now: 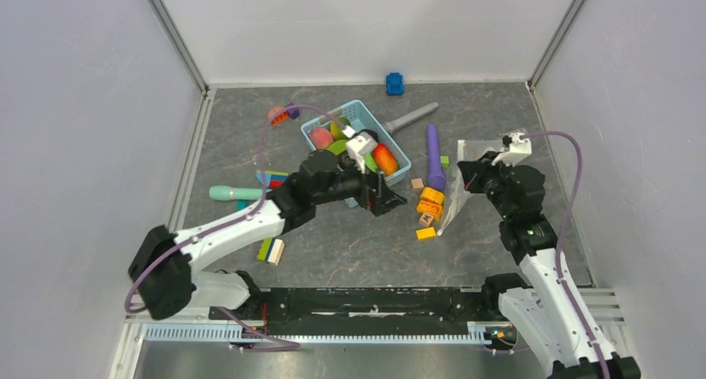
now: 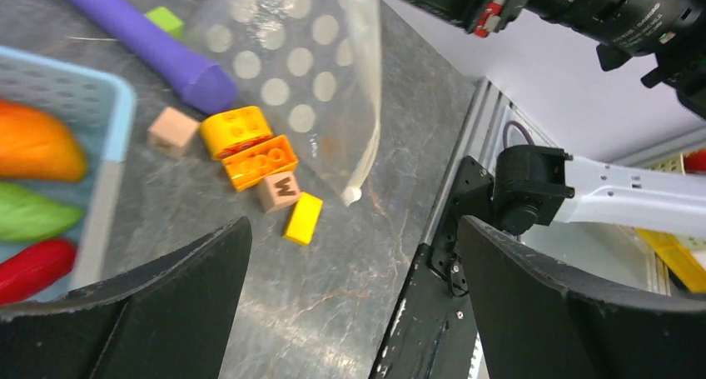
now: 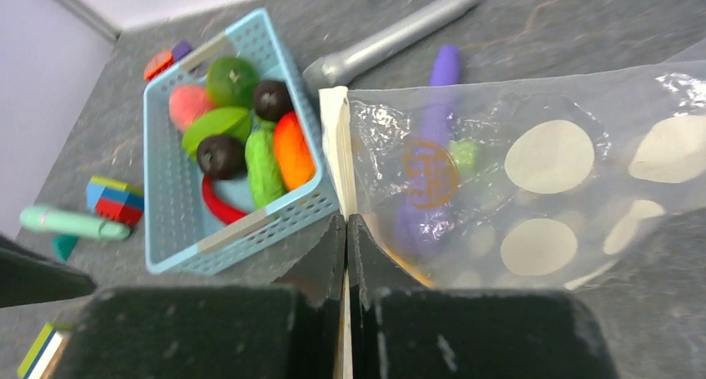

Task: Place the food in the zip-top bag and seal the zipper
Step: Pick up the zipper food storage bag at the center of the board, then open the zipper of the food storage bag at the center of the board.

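The food (image 3: 265, 164), pink, green, orange, red and dark brown pieces, lies in the light-blue basket (image 3: 171, 191). My left gripper (image 1: 383, 197) hovers open just in front of the basket (image 1: 356, 105), with nothing between its fingers (image 2: 166, 304). In its wrist view orange food (image 2: 33, 142) shows at the left. My right gripper (image 3: 345, 221) is shut on the mouth edge of the zip-top bag (image 3: 549, 158), pinching the pale zipper strip (image 3: 335, 146). The bag (image 1: 456, 197) hangs from that gripper (image 1: 468, 176), lifted at the right.
A long purple stick (image 1: 434, 156) and yellow blocks (image 1: 430, 202) lie between basket and bag. A lettered block (image 2: 279, 191) and a small yellow brick (image 2: 304, 218) sit near the bag's corner. Grey cylinder (image 1: 412, 117), blue toy (image 1: 395, 83), teal marker (image 1: 236, 193) and striped blocks (image 1: 270, 250) are scattered.
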### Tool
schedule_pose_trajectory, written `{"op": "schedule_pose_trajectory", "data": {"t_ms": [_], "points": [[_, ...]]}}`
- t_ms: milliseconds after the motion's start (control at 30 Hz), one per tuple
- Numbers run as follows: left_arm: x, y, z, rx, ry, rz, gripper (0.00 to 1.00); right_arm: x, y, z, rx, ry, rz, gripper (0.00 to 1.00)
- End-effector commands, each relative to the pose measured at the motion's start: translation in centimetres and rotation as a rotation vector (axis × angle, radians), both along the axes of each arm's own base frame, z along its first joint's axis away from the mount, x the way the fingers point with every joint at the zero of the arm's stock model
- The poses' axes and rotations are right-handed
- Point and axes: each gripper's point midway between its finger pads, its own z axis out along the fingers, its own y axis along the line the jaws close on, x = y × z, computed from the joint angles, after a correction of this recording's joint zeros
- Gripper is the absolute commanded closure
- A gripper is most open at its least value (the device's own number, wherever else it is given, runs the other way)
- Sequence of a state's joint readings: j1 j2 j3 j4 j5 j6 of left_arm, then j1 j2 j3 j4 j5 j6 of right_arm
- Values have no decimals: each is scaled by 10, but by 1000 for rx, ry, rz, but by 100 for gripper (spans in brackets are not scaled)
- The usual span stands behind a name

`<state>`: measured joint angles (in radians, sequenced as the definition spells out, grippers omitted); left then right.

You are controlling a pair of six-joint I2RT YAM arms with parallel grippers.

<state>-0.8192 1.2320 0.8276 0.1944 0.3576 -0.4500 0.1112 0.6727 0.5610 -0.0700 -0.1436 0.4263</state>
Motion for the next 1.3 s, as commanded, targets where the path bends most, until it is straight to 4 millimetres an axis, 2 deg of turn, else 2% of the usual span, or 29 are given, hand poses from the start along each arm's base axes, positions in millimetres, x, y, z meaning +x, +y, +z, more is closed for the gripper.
{"op": "schedule_pose_trajectory", "data": {"t_ms": [0,100,200,300,433,667,800,1000,1100,1267], "points": [[-12,-53,13,-12,-90,-107,0,4,24,27,15,-32,21,100],[-23,-83,3,16,-93,-169,0,8,41,37,10,-22,20,100],[-25,-94,8,11,-93,-181,0,9,65,63,-15,-42,59,100],[-20,-88,17,6,-116,-134,0,5,96,98,-16,-89,143,100],[-16,-65,30,33,-159,-62,0,-3,127,119,-10,-98,241,100],[-34,-10,40,9,-159,36,0,-17,150,112,-15,-58,316,100],[-36,10,35,-3,-142,100,0,-22,160,104,17,-50,333,100],[-39,7,30,-20,-86,100,0,-19,169,95,71,-38,258,100],[-31,3,22,-1,-72,125,1,-20,177,95,83,-45,241,100],[-23,-3,10,29,-47,153,5,-18,177,92,94,-47,176,100]]}}
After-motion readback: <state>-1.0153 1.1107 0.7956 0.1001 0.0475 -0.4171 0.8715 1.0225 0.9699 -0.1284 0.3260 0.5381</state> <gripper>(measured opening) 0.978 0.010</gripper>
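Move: The bag's lower zipper end hangs some 14 cm to the right of my open left hand, 4 cm ahead and about 13 cm below. The yellow block lies about 12 cm right and 10 cm ahead, the orange blocks some 13 cm right and 20 cm ahead, both about 21 cm down. From my right hand, which already pinches the zipper, my left fingers are about 19 cm left, 4 cm back and level; that zipper end is 4 cm left, level fore-and-aft, 13 cm down. Keeping my shut grip on the upright zipper, I carry the bag about 18 cm left towards my left hand, rising some 11 cm, then sinking a little, turning roughly 15-20 degrees counter-clockwise. My left hand, fingers wide open, first reaches about 8 cm right, dipping and drawing back slightly, then backs off left and up before sinking again beside the lower zipper. ##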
